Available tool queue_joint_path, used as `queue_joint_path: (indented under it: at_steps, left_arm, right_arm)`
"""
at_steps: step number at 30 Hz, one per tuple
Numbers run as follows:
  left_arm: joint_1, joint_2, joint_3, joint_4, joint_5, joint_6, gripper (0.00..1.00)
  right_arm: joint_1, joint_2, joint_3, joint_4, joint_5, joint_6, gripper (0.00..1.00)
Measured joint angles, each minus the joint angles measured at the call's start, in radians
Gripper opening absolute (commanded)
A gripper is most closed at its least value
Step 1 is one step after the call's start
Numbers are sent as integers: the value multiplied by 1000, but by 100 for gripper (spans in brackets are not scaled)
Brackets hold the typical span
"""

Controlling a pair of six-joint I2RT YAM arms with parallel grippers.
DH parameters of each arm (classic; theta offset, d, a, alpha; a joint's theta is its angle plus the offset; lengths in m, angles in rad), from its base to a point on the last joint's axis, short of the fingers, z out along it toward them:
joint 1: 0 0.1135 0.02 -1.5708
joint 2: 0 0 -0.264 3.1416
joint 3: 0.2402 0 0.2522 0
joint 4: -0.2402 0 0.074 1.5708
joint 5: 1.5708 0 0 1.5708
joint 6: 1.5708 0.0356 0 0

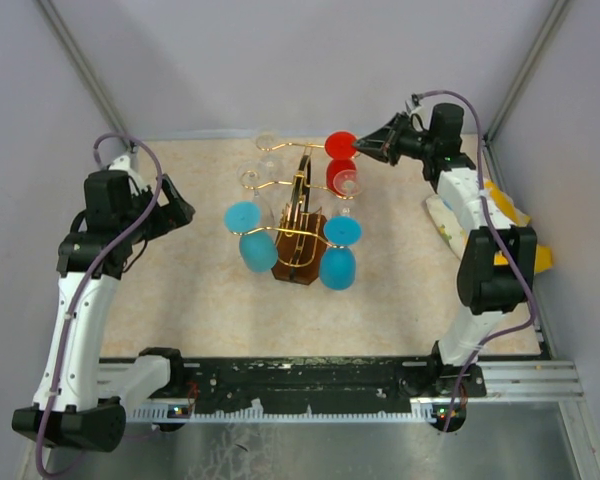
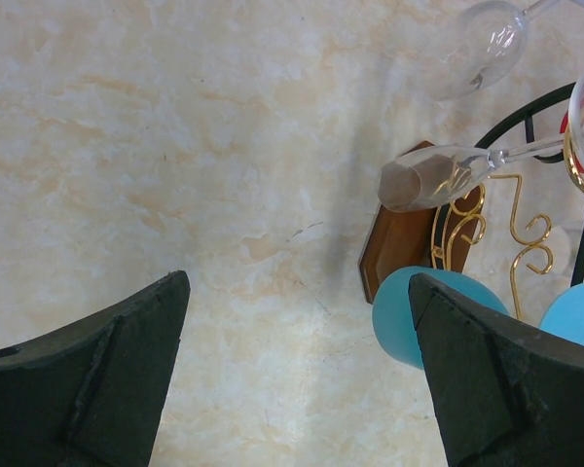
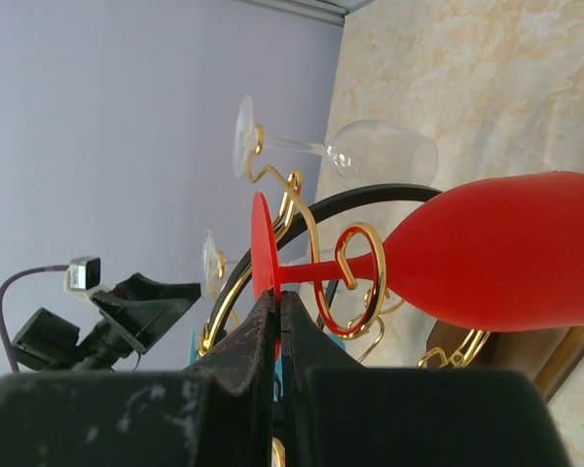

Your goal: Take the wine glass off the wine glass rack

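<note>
The wine glass rack (image 1: 300,215) is a gold wire stand on a dark wooden base (image 1: 298,264) in the middle of the table. A red wine glass (image 1: 342,176) hangs bowl-down from its far right arm, its stem resting in a curled gold loop (image 3: 362,282). My right gripper (image 1: 366,148) is at the glass's round foot. In the right wrist view it (image 3: 278,297) is shut on the foot's rim, below the red wine glass (image 3: 506,253). My left gripper (image 1: 185,212) hovers left of the rack. The left wrist view shows it (image 2: 297,282) open over bare table.
Two blue glasses (image 1: 242,216) (image 1: 338,266) hang on the rack's near arms and clear glasses (image 1: 268,160) on its far left arms. A yellow and white object (image 1: 492,216) lies at the table's right edge under the right arm. Grey walls enclose the table.
</note>
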Motion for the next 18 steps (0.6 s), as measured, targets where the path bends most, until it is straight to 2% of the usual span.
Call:
queue_joint_path:
  at_steps: [8, 18]
  left_arm:
    - [0, 0, -6, 0, 2, 0, 100]
    - [0, 0, -5, -1, 8, 2, 100]
  right_arm:
    - [13, 65, 58, 138, -28, 120, 0]
    - [-16, 240, 357, 116, -16, 161, 0]
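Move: Between the right fingers is the rim of the red wine glass's foot; the upside-down glass has its middle about 3 cm left and 9 cm below. The rack's far right hook lies level ahead, some 1 cm left and 3 cm below. The near clear glass is about 8 cm back, 1 cm left and 11 cm down; the far clear glass hangs level ahead, 17 cm left and 9 cm down. From the left hand the red wine glass is roughly 16 cm ahead, 30 cm right and 8 cm lower. Carrying the red wine glass by the rim of its foot, the right hand speeds up forward by about 7 cm while climbing some 5 cm, drawing the stem out of the far right hook and away from the rack. The shut fingers keep their pinch and their tips tilt up slightly, under 10 degrees. ##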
